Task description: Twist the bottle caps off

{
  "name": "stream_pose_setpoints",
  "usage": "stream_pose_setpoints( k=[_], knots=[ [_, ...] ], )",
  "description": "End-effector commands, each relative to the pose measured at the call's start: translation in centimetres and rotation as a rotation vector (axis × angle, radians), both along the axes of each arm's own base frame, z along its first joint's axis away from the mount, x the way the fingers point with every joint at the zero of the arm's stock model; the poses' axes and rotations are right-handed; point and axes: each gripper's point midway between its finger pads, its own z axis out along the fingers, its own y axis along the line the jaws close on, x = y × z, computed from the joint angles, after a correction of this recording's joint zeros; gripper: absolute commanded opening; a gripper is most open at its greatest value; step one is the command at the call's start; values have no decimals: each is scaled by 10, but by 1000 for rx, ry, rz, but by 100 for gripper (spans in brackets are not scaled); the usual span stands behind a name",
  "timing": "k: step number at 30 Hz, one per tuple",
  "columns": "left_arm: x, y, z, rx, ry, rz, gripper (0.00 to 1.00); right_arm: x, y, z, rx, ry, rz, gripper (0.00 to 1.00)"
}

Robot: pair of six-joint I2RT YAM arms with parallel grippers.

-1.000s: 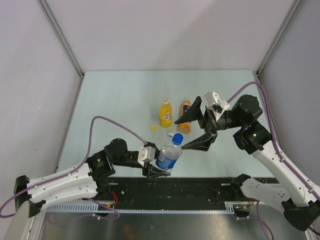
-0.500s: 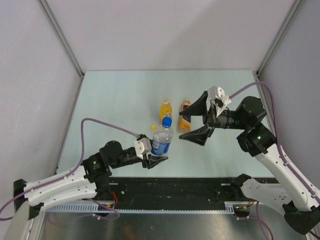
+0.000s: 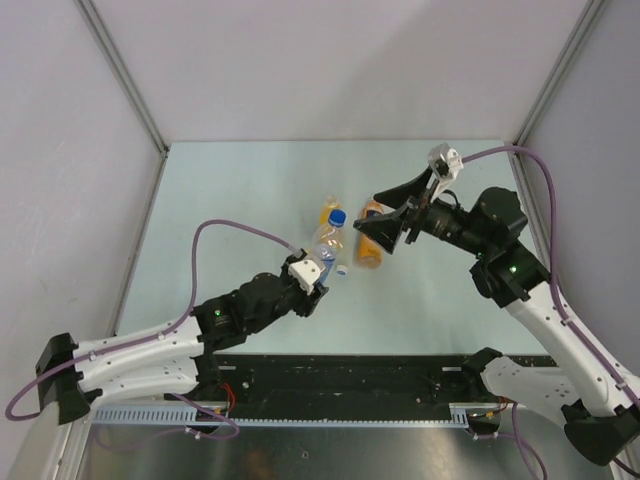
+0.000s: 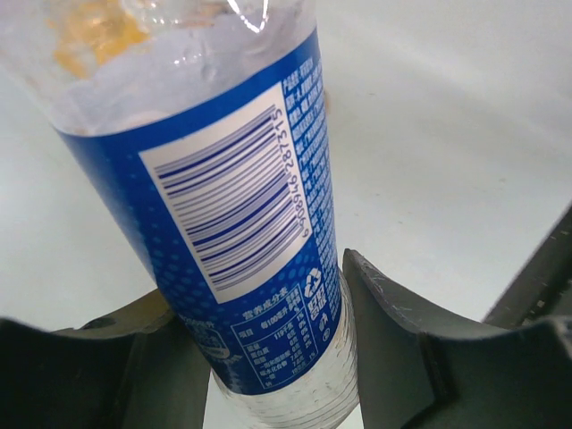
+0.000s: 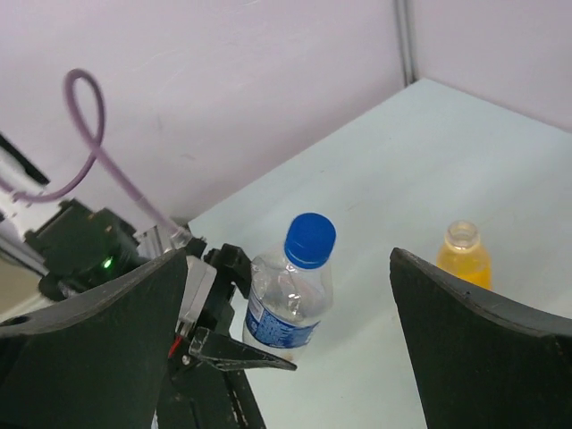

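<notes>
A clear bottle point(image 3: 326, 245) with a blue label point(image 4: 234, 201) stands roughly upright, its blue cap point(image 3: 337, 217) screwed on. My left gripper point(image 3: 318, 277) is shut on its lower body point(image 4: 268, 357). In the right wrist view the blue cap point(image 5: 310, 239) sits between the wide-apart fingers of my open right gripper point(image 5: 288, 259), which holds nothing and does not touch it. From above, the right gripper point(image 3: 388, 222) hangs just right of the cap. A yellow bottle point(image 5: 464, 256) with an open neck stands behind. An orange bottle point(image 3: 371, 250) lies partly under the right fingers.
A small white cap point(image 3: 343, 270) lies on the pale green table point(image 3: 230, 200) beside the left gripper. Grey walls close in the table on three sides. A black rail point(image 3: 350, 375) runs along the near edge between the arm bases.
The left arm carried the clear bottle a short way farther back, beside the yellow bottle, and set it more upright. The right gripper swung back and stayed open.
</notes>
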Motion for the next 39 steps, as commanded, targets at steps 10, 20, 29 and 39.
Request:
stream_pose_setpoints(
  k=[10,20,29,39],
  knots=[
    [33,23,10,151,-106,376,0,51,11,-25,1,232,-160,99],
    [35,12,2,271,-142,405,0,57,21,-45,-31,307,-158,88],
    [35,9,-2,298,-141,404,0,63,28,-61,-62,343,-154,76],
    [35,10,-5,312,-139,407,0,60,35,-63,-66,342,-104,26]
  ],
)
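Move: The clear bottle's blue cap is roughly 3 cm ahead, 5 cm left and 5 cm below the open right gripper. From the left gripper, which already holds the bottle low down, the cap is about 17 cm up, 6 cm forward and 2 cm right. From the right hand, the yellow bottle stands about 13 cm ahead, 8 left; the orange one 13 ahead, 2 right, both some 32 below; the white cap lies 8 ahead, 5 left, 40 below. Lower the right gripper about 9 cm and carry it some 6 cm forward and a little left onto the blue cap, tipping the fingers down about 20 degrees; then close them from wide open until they meet the cap's sides. Meanwhile keep the left grip on the bottle, bring it a few centimetres forward, down and slightly left, turning it counter-clockwise with its left side rising, then hold still. ##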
